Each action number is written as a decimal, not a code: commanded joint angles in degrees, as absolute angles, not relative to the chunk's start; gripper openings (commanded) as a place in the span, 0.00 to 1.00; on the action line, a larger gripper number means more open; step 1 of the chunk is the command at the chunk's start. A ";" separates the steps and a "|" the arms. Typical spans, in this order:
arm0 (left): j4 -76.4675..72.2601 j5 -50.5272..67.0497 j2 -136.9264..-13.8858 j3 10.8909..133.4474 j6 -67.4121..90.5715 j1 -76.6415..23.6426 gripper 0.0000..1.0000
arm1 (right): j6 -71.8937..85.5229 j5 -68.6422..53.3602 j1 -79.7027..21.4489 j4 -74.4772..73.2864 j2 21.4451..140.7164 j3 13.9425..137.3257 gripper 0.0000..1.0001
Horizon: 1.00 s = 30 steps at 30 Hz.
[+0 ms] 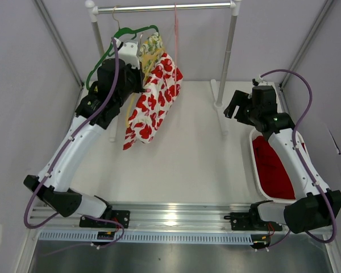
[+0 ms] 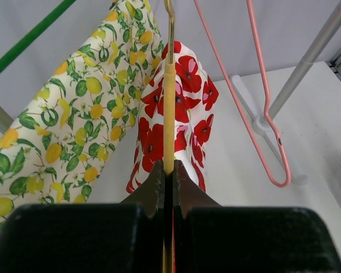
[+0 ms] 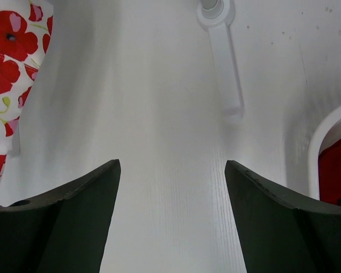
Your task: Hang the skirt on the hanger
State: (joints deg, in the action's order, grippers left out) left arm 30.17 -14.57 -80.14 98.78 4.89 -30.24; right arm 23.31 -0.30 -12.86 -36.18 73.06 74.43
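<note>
A white skirt with red poppies hangs from a thin yellow hanger, off the rail and above the table's left part. My left gripper is shut on that yellow hanger's wire; in the top view it is right beside the skirt's upper edge. The poppy skirt drapes just behind the wire. My right gripper hovers to the right of the rack's post, open with nothing between its fingers, over bare table. The poppy skirt's edge shows at its far left.
A lemon-print skirt hangs on a green hanger from the rail. An empty pink hanger hangs next to it. The rack's post and foot stand mid-table. A white tray at the right holds red cloth.
</note>
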 commanded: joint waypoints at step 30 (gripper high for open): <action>9.76 -14.67 -92.63 112.58 4.65 -22.24 0.00 | 22.24 -2.64 -10.99 -33.14 68.82 73.21 0.81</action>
State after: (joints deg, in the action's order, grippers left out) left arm 16.86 -11.84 -93.21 107.83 2.85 -23.05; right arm 23.24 -2.04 -11.38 -35.07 70.70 73.45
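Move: The left hand holds the yellow hanger, with its red-flowered skirt, just under the metal hook. The free stretch of rail it is taken to is about 29 cm ahead, 3 cm left and 18 cm above. On that rail, the green hanger with the lemon skirt is some 25 cm ahead, 13 cm left and 5 cm up, the pink hanger 28 cm ahead, 12 cm right and 3 cm up. From the empty right hand, that stretch is about 31 cm ahead, 38 cm left and 34 cm up. The left hand keeps its pinch on the yellow hanger and carries it, skirt hanging, about 9 cm forward towards the rail, heading for the gap between the green and pink hangers. It climbs some 3.5 cm on the way, then sinks just under 1 cm near the end while still going forward, and tips the fingers upward by roughly 10 degrees, bringing the hook close to the rail, though contact there can't be made out. ##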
